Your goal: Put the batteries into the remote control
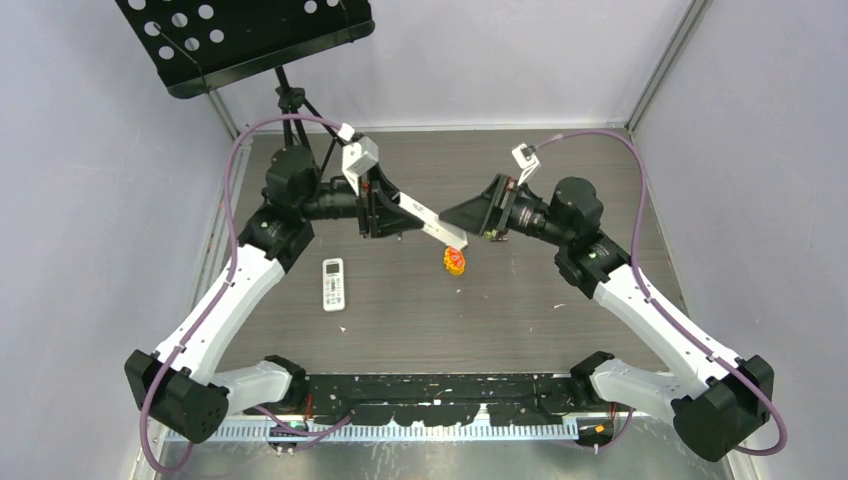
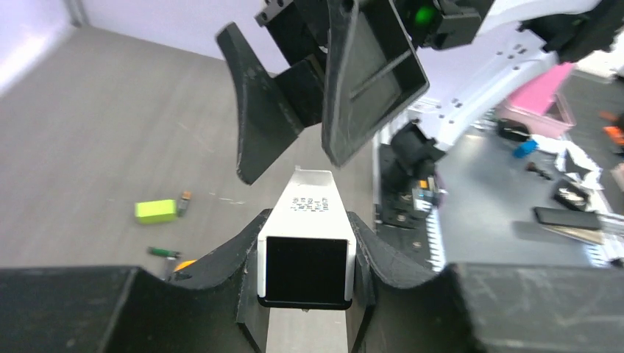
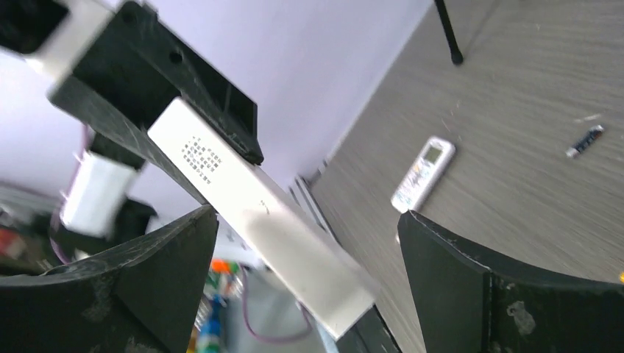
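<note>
My left gripper (image 1: 392, 214) (image 2: 305, 254) is shut on a long white remote control (image 2: 309, 209) (image 3: 265, 220), held in the air with its labelled back showing. The remote's free end points toward my right gripper (image 1: 462, 222) (image 3: 309, 272). That gripper is open, with one finger on each side of the remote's tip and not touching it. Slim dark batteries lie on the table: one battery (image 2: 162, 252) is greenish, another battery (image 2: 184, 202) lies next to a lime-green block, and a third battery (image 3: 585, 141) shows in the right wrist view.
A smaller white remote (image 1: 333, 284) (image 3: 423, 173) lies face up on the table left of centre. An orange-yellow toy (image 1: 455, 261) sits under the raised grippers. The lime-green block (image 2: 156, 211) rests nearby. A black music stand (image 1: 240, 40) rises at the back left.
</note>
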Controlling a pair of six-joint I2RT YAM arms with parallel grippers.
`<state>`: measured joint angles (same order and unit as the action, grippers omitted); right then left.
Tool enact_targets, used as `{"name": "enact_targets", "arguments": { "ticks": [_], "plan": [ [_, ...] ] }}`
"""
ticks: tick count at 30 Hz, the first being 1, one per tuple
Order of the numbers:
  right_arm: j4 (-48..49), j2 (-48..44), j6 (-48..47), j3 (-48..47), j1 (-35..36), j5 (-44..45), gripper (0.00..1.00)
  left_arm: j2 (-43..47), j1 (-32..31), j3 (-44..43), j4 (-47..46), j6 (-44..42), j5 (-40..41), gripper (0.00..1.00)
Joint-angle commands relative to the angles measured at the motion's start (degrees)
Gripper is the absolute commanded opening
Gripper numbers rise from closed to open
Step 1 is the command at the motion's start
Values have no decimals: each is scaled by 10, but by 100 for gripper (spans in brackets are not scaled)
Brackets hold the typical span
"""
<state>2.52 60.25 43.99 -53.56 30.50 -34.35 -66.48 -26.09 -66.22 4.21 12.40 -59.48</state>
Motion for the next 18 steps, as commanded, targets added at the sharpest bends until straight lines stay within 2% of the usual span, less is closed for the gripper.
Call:
{"name": "enact_targets", "arguments": {
  "ticks": [1,3,7,14,18],
  "plan": [
    [280,21,280,58,-28,57,98,-11,44,-37,-20,-74,-26,0],
    [392,57,365,70,-32,51,98,-18,68,-41,-74,-33,-52,0],
    [525,134,487,56,-33,15,95,-41,101,-48,-215,81,-97,0],
    [609,194,555,43,-33,-14,87,-69,121,-51,-365,192,-118,0],
    [679,218,604,21,-32,-40,72,-79,121,-42,-453,254,-123,0]
  ]
}}
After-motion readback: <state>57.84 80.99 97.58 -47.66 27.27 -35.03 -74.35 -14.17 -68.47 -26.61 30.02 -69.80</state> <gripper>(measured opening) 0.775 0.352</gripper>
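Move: My left hand still grips one end of the white remote, whose middle lies about 5 cm to its right, 1 cm back and 3 cm lower. From my open right hand, that middle is some 4 cm left, 2 cm back and about level. On the table, roughly 28 cm below my right hand, the orange toy lies 10 cm ahead and 3 cm right, the green block 20 cm ahead and 12 cm right. Keeping my left grip, I carry the white remote about 6 cm forward and 5 cm up, easing 3 cm left. My right hand travels alongside, about as far forward and up, and rolls some 40 degrees so its fingers tip upward around the free end; from wide open they start closing a little, without gripping. ##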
